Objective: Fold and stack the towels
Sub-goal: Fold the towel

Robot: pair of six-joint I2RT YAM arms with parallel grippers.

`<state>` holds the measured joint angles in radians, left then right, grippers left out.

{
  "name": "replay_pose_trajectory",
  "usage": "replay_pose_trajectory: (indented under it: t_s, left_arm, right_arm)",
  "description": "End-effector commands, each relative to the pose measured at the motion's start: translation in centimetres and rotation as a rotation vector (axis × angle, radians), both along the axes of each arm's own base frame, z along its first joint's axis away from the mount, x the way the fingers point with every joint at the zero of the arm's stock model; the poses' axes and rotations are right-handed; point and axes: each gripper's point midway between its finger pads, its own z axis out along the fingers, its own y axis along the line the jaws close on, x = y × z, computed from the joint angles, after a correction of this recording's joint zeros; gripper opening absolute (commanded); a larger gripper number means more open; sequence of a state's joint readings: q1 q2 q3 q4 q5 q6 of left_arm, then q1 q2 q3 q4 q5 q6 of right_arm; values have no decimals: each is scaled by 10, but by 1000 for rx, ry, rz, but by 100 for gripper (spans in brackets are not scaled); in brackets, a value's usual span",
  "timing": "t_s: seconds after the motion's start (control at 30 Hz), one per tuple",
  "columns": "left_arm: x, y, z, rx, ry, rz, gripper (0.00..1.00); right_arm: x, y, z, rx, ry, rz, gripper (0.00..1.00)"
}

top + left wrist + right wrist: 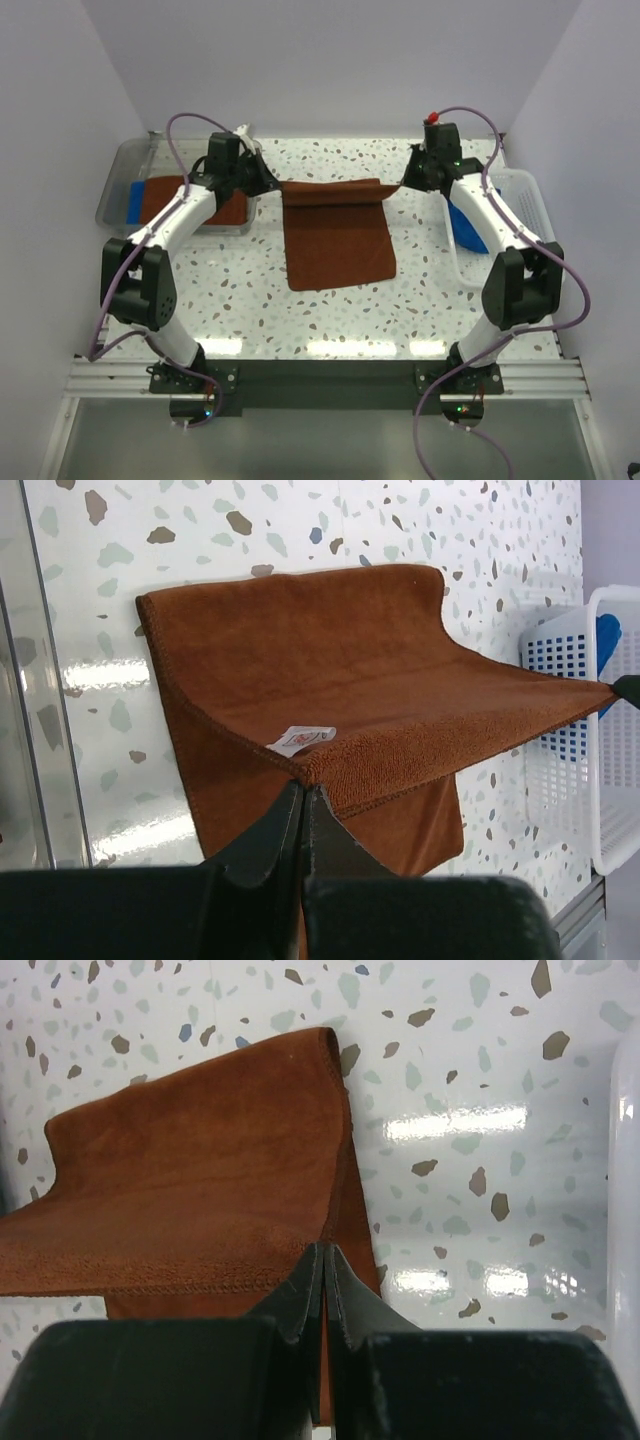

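A rust-brown towel (338,245) is stretched by its far edge between my two grippers, and its near part lies flat on the table. My left gripper (272,185) is shut on the towel's left corner (303,785). A white label (300,740) shows just past the fingertips. My right gripper (405,185) is shut on the right corner (328,1250), with the cloth (200,1180) spreading away to the left. A second brown towel (160,200) and a blue towel (134,203) lie in the tray. Another blue towel (465,228) sits in the basket.
A clear plastic tray (118,175) stands at the far left, partly under my left arm. A white mesh basket (525,200) stands at the right edge, beside my right arm, and shows in the left wrist view (590,730). Speckled tabletop (230,290) surrounds the towel.
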<state>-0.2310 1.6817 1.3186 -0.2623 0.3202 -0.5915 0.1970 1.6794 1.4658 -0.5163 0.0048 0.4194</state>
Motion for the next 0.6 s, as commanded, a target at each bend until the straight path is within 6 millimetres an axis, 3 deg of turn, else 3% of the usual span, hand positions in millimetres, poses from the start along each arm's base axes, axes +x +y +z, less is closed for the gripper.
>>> replay_pose_trajectory:
  t_s: [0.0,0.1,0.23,0.33,0.4,0.43,0.47,0.5,0.53,0.57]
  left_arm:
    - [-6,6,35,9,-70,31,0]
    - [-5,11,48,29,-89,48,0]
    - [-18,11,55,49,-78,49,0]
    - [-33,12,52,49,-54,57,0]
    - [-45,13,40,51,-22,64,0]
    - [-51,13,44,38,-28,71,0]
    - [-59,11,40,34,-16,65,0]
    - [-69,10,25,35,23,69,0]
    - [-77,8,24,23,19,61,0]
    - [-90,5,4,33,64,48,0]
  right_arm:
    - [-8,-7,29,7,-48,-23,0]
    - [-9,-7,39,9,-59,-18,0]
    - [-18,-6,48,23,-66,-13,0]
    - [-29,-8,38,25,-39,-19,0]
    - [-42,-5,32,47,-17,-6,0]
    - [-47,-4,28,50,-8,-5,0]
    - [-56,-5,15,52,25,-7,0]
    - [-63,-4,16,61,23,-1,0]
    - [-69,-4,12,66,34,1,0]
    - [-79,-5,-3,65,70,4,0]
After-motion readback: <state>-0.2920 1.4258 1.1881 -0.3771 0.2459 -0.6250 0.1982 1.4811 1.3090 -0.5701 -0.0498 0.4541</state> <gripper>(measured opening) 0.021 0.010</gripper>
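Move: Each hand holds a top corner of the brown towel, and the near corners they are carrying these to lie some 14 cm lower. From the left hand, its near corner is about 20 cm back and 2 cm right; the towel's far bend is 9 cm ahead in line, and the clear bin's middle 27 cm left, 8 cm ahead. From the right hand, its near corner is 17 cm back and 1 cm left, with the white basket about 29 cm right and 2 cm back. Back towards the towel's near edge, slowly at first and then quicker, both hands draw the pinched corners some 6 cm over the lower layer. They rise on the way, the left by about 4 cm and the right by 2 cm, and start to dip again as they speed up. Fingers stay shut and the wrists hardly turn. ##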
